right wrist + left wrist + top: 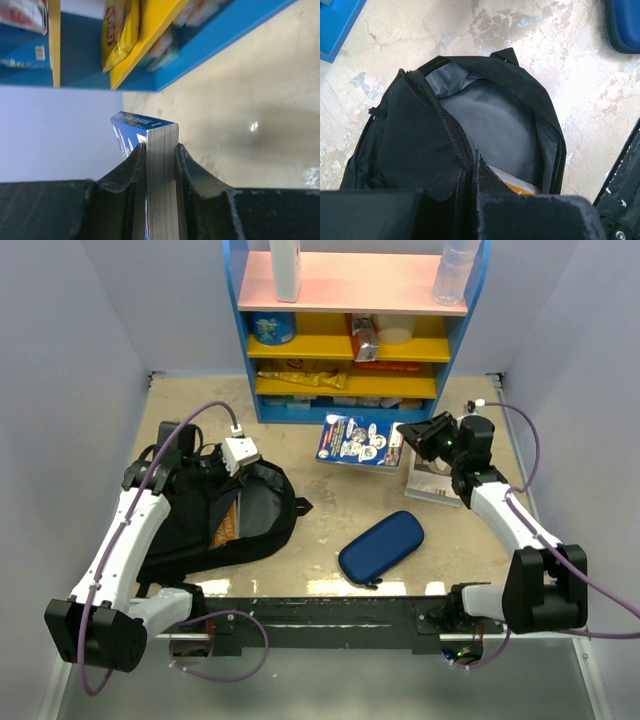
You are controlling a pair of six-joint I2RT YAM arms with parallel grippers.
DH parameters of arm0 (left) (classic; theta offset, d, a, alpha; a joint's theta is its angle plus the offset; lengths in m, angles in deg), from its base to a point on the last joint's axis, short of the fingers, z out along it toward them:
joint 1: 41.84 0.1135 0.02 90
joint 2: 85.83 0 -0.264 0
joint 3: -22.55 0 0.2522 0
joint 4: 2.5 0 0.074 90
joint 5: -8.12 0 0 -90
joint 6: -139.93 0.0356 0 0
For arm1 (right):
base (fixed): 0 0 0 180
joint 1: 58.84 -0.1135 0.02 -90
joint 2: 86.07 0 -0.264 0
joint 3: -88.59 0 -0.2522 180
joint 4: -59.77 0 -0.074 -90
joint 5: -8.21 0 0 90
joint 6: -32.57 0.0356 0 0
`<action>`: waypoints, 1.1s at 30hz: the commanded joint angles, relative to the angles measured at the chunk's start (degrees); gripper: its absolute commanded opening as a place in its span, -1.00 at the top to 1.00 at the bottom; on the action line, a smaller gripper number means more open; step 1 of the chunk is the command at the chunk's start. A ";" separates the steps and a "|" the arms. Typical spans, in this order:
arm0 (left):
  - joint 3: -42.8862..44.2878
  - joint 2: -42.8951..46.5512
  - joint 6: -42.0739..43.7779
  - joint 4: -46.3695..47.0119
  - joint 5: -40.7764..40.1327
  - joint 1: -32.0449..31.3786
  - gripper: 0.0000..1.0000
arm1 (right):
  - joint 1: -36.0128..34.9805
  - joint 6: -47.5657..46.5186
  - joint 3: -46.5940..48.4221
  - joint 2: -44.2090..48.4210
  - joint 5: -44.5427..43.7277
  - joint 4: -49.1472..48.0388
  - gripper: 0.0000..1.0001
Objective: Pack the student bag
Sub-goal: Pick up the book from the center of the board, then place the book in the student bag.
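Note:
The student bag lies on the left of the table, black, its main compartment gaping toward the middle. My left gripper is shut on the edge of its top flap, holding the opening up. Grey lining shows inside, and an orange-and-white book corner lies at the bottom. My right gripper is shut on the right edge of a blue-covered book in front of the shelf. In the right wrist view its page block sits squeezed between both fingers.
A dark-blue oval pencil case lies in the middle near the front; its end shows in the left wrist view. Another book lies under my right arm. A blue-and-yellow shelf unit with snacks stands at the back.

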 commanded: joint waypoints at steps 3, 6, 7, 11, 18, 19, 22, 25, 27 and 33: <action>1.87 0.05 -0.90 2.74 2.70 -0.49 1.00 | -5.59 6.20 -1.04 1.78 8.50 -1.24 1.00; 2.39 -0.04 -1.34 3.01 2.70 -0.49 1.00 | -10.34 7.86 -1.57 0.46 8.50 -1.67 1.00; 2.66 -0.04 -1.34 2.92 2.70 -0.41 1.00 | -11.32 8.66 -2.44 0.19 8.59 -3.41 1.00; 2.83 -0.04 -1.43 2.83 2.70 -0.41 1.00 | -15.27 11.48 -2.54 -1.65 8.42 -6.33 1.00; 3.80 -0.21 -1.95 2.83 4.10 -0.41 1.00 | -24.06 13.50 1.50 -8.50 6.22 -8.35 1.00; 4.32 -0.21 -2.04 2.74 4.45 -0.49 1.00 | -24.77 13.93 2.81 -9.64 6.04 -8.96 1.00; 5.73 -0.65 -2.22 2.13 5.95 -0.49 1.00 | -27.32 15.52 6.23 -14.56 6.04 -11.60 1.00; 6.52 -0.83 -1.96 1.25 6.39 -0.93 1.00 | -29.52 16.57 10.19 -19.48 6.39 -13.44 1.00; 6.44 -0.74 -1.52 0.72 6.21 -1.20 1.00 | -30.48 17.36 11.69 -21.77 6.31 -14.33 1.00; 6.26 -0.39 -1.51 0.72 6.13 -1.28 1.00 | -33.38 17.02 17.05 -26.08 3.06 -12.76 1.00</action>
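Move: The blue book is already in the right hand, in the air. The bag's open mouth lies about 35 cm to that hand's left, 12 cm back and 12 cm below. On the table, the white book is some 8 cm to the hand's right, level with it and 15 cm down; the pencil case is about 21 cm back, 6 cm left and 16 cm down. From the left hand, the mouth is roughly 8 cm right, 1 cm ahead and 7 cm below. The blue book, still pinched at its edge, is carried by the right hand about 25 cm left towards the bag's mouth, first drawing back and sinking some 7 cm, then easing slightly forward at the end. The wrist swings about 30 degrees counter-clockwise and tips the hand down. The left hand keeps its grip on the bag's zippered edge and lifts a centimetre or two. ##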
